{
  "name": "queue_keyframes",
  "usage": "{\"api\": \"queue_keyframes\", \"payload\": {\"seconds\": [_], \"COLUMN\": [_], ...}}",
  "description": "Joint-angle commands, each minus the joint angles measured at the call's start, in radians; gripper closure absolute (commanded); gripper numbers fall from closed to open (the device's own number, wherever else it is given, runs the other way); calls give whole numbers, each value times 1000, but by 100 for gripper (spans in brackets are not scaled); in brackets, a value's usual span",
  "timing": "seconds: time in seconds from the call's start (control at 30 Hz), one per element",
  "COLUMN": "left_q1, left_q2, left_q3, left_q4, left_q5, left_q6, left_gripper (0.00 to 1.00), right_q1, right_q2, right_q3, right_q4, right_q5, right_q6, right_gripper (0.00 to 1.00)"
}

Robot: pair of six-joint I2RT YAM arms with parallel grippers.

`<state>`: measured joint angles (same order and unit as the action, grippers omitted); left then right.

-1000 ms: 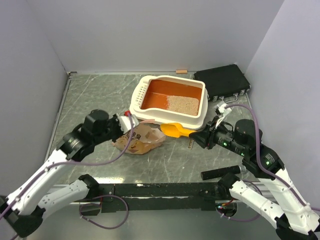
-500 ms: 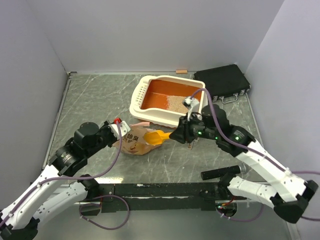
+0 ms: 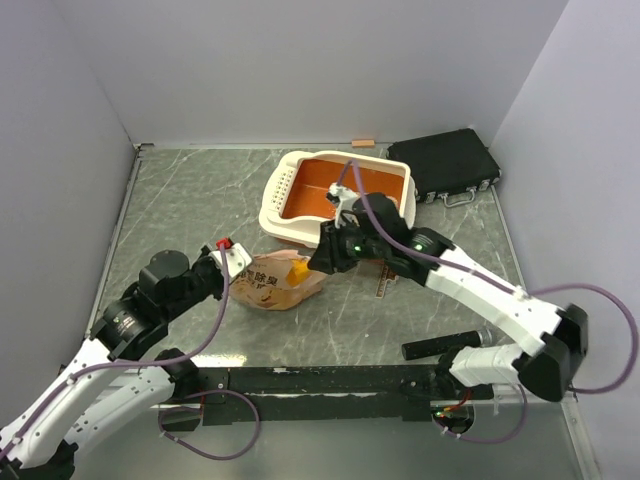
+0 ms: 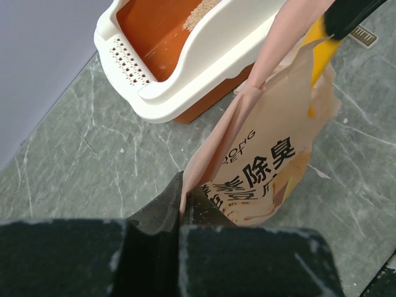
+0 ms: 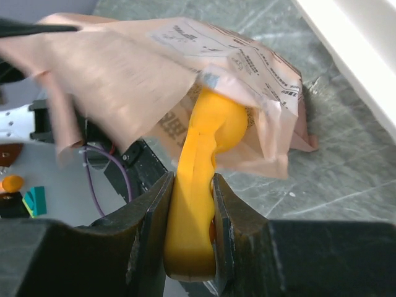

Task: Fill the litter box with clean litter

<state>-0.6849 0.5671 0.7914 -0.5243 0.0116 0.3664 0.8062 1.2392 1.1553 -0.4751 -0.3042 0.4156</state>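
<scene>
The litter box (image 3: pixel 290 215), orange with a cream rim, sits at the back middle; it also shows in the left wrist view (image 4: pixel 185 86). A patch of beige clean litter (image 4: pixel 201 7) lies in it, mostly hidden by my right arm from above. The tan paper bag (image 3: pixel 275 283) stands in front of the box. My left gripper (image 4: pixel 183 201) is shut on the bag's edge (image 4: pixel 247 161) and holds it open. My right gripper (image 5: pixel 192 204) is shut on the yellow scoop (image 5: pixel 204 154), whose head is inside the bag's mouth (image 3: pixel 298 268).
A black flat case (image 3: pixel 445 163) lies at the back right next to the litter box. A small label (image 3: pixel 384 288) lies on the table right of the bag. Grey walls close in the table on three sides.
My right arm has swung left from the right side, carrying the scoop from beside the litter box into the bag's mouth. My left gripper has pulled the bag's edge back a little.
</scene>
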Motion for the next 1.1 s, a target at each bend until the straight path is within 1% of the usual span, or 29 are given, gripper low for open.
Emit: {"api": "queue_keyframes", "payload": {"seconds": [0.0,0.17,0.23,0.27,0.47,0.57,0.73,0.9,0.93,0.97,1.03,1.07], "left_q1": [-5,-5,-5,-5,-5,-5,-5,-5,-5,-4,-5,-4], "left_q2": [-32,-84,-85,-87,-96,-101,-119,-148,-157,-161,-165,-167], "left_q3": [80,77,68,62,6,-21,-76,-149,-158,-173,-184,-192], "left_q4": [64,64,69,73,147,184,237,314,325,339,351,356], "left_q5": [45,18,18,14,30,16,-1,-10,-34,-36,-59,-68], "left_q6": [-54,-38,-47,-52,-75,-90,-122,-167,-173,-176,-179,-179], "left_gripper": [99,99,99,99,99,99,99,99,99,99,99,99], "right_q1": [5,5,5,7,16,27,34,31,24,18,-2,-13], "right_q2": [83,112,118,129,198,249,333,385,399,402,410,410], "right_q3": [67,124,158,174,260,236,173,112,101,66,26,-18], "right_q4": [-5,-179,-232,-287,-352,-318,-183,-96,-82,-36,13,71], "right_q5": [46,204,232,244,249,206,111,37,18,-36,-91,-149], "right_q6": [71,46,31,20,11,31,77,101,110,118,144,153], "right_gripper": [100,100,100,100,100,100,100,100,100,100,100,100]}}
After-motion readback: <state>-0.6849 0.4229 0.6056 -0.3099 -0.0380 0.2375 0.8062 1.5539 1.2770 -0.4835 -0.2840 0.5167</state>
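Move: The right hand holds the yellow scoop at the mouth of the litter bag, whose middle lies about 7 cm to this hand's left, level fore and aft, and 12 cm below. The litter box is roughly 20 cm ahead and 7 cm right, and a small brown tag lies about 17 cm right, level fore and aft, on the table. The left hand pinches the bag's top corner; the bag's middle is some 8 cm right and 13 cm below. With the scoop still gripped, the right hand pushes it head first down into the bag, sinking about 6.5 cm while working forward and left some 3.5 cm each. Midway it eases back a little right and up before digging left and down again, fingers tipping about 10 degrees further down. The left hand keeps pinching the bag's corner, drawing back barely 1.5 cm and returning, then rolling its left side down some 10 degrees. ##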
